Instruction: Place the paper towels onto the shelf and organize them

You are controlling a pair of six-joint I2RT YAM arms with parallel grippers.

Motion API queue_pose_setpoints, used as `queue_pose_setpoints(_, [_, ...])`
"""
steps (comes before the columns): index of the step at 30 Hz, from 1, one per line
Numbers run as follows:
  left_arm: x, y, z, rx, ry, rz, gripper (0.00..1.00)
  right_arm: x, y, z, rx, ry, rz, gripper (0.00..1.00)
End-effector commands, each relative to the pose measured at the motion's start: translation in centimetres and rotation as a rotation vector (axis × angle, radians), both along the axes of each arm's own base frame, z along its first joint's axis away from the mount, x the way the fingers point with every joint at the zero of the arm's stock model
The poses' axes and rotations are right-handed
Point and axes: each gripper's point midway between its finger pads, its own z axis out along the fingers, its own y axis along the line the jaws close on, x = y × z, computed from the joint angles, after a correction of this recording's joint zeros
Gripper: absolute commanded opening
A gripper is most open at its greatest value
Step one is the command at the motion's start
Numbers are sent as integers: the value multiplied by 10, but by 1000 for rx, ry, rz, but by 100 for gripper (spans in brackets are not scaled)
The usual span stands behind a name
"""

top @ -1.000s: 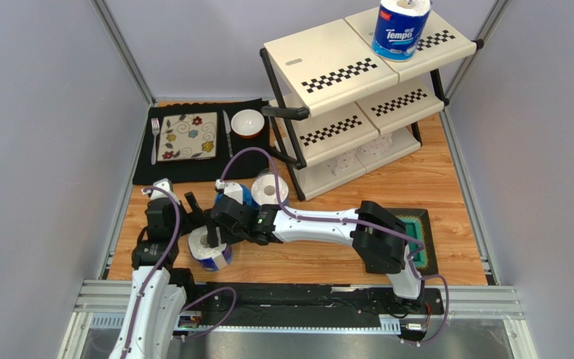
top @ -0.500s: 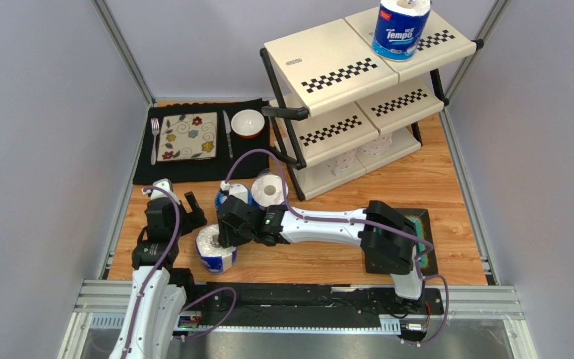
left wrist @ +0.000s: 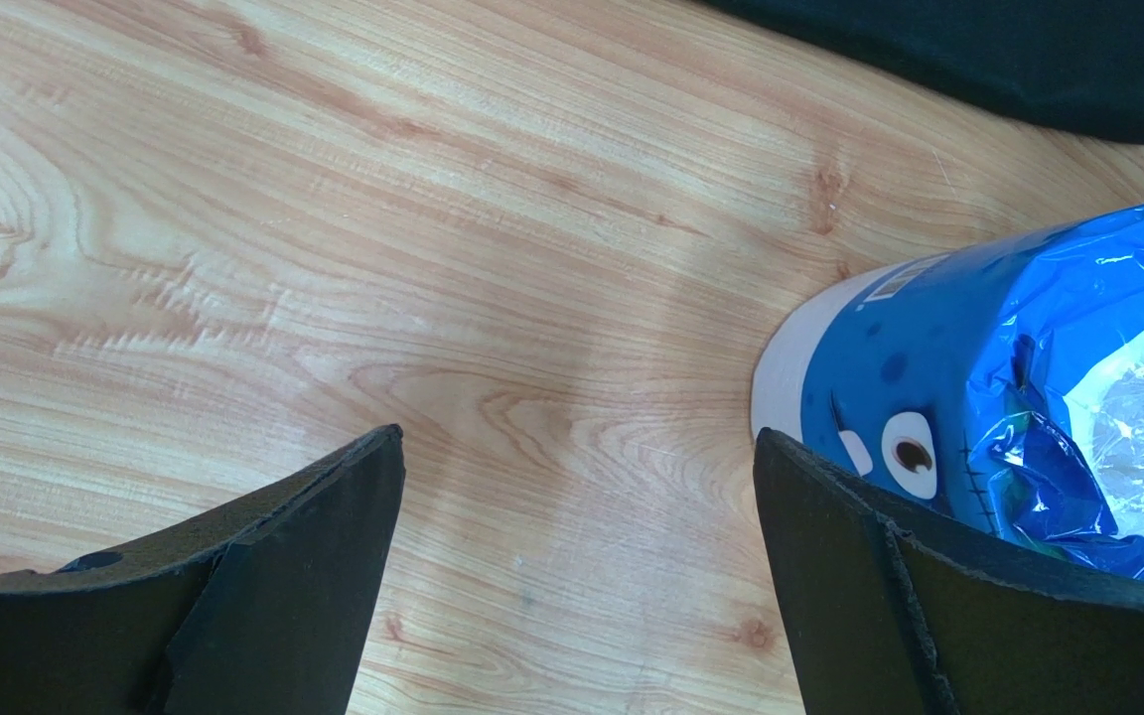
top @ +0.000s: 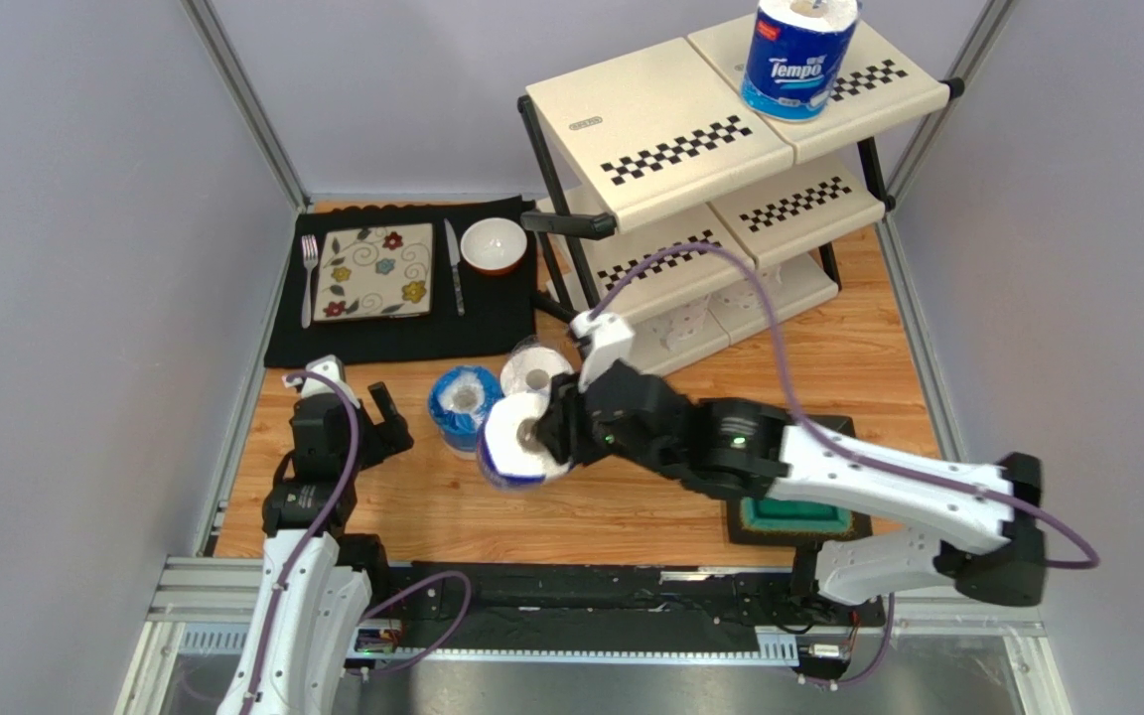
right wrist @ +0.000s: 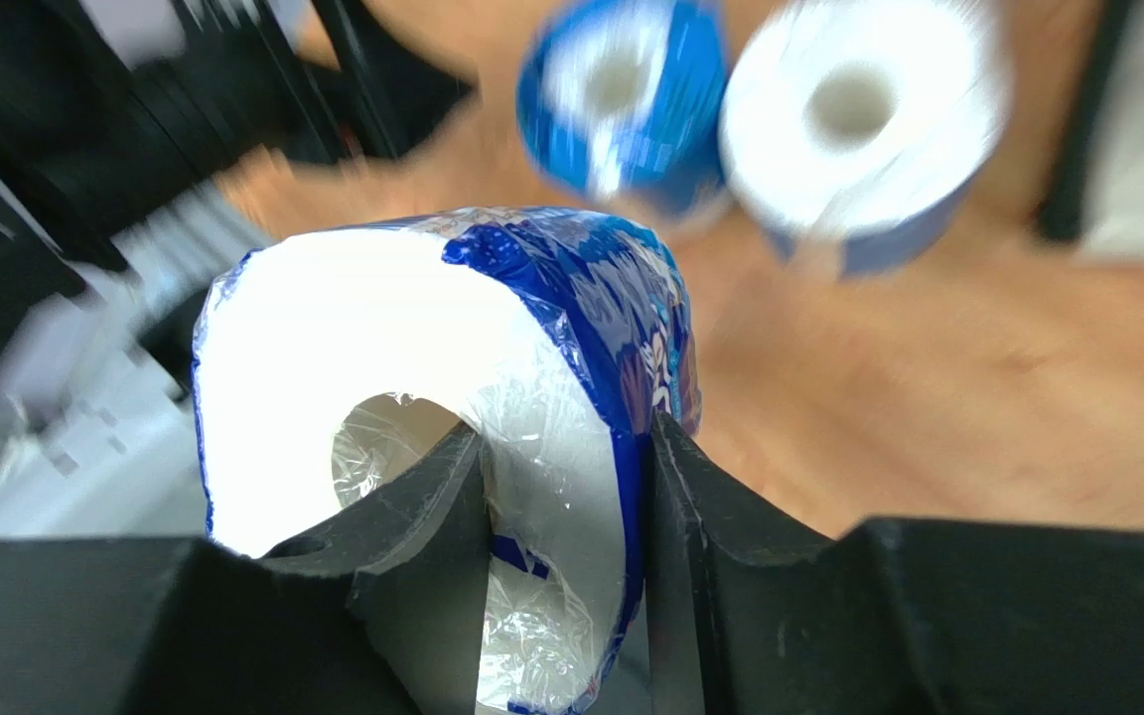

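My right gripper (top: 548,431) is shut on the wall of a blue-wrapped paper towel roll (top: 519,440), one finger inside the hollow core and the other outside. The right wrist view shows the held roll (right wrist: 429,358) raised off the table in the gripper (right wrist: 563,492). Two more rolls stand on the wood beyond it, one blue-topped (top: 463,405) and one white-topped (top: 536,368). Another Tempo roll (top: 798,57) stands on the top tier of the shelf (top: 653,127). My left gripper (top: 372,431) is open over bare wood, a blue roll (left wrist: 1011,395) just right of its right finger (left wrist: 847,574).
A black placemat (top: 384,335) at the back left carries a flowered plate (top: 375,271), fork, knife and a bowl (top: 493,245). A green tray (top: 795,516) lies under my right arm. Grey walls close in both sides.
My right gripper closed on the roll near the left arm, lifted it and carried it to the right toward the table's middle. The right arm's elbow swung right. The left arm stayed put.
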Motion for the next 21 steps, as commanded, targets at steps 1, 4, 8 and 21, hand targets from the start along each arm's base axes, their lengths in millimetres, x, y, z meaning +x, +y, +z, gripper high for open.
queue_pose_setpoints(1, [4, -2, 5, -3, -23, -15, 96, 70, -94, 142, 150, -384, -404, 25])
queue_pose_setpoints(4, [5, -2, 5, -5, -23, -16, 96, 94, -139, 199, 244, -452, -520, 22])
queue_pose_setpoints(8, [4, -3, 3, -7, -14, -20, 96, 106, -178, 267, 364, -556, -600, 21])
queue_pose_setpoints(21, [5, -5, 3, -11, -14, -31, 96, 147, -222, 379, 460, -797, -767, 21])
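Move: Up on the top shelf, the free spot left of the standing Tempo roll is about 22 cm ahead of the right hand, 13 cm to its right and 21 cm above. The Tempo roll stands 27 cm ahead, 24 cm right, 26 cm up; the shelf's near left corner is 14 cm ahead, 7 cm right, 20 cm up. Down on the table, some 19 cm below, the white-topped roll is 15 cm ahead and 1 cm left, the blue roll 12 cm ahead and 11 cm left. From the left hand the spot is 15 cm ahead, 37 cm right, 36 cm up. Swinging the still pinched paper towel roll up off the table area to the top shelf, the right arm climbs about 34 cm, going right and forward too, and slows at the end. The wrist tips the fingers up and turns them clockwise, each some 40 degrees, while the fingers keep the roll's wall between core and wrapper. ##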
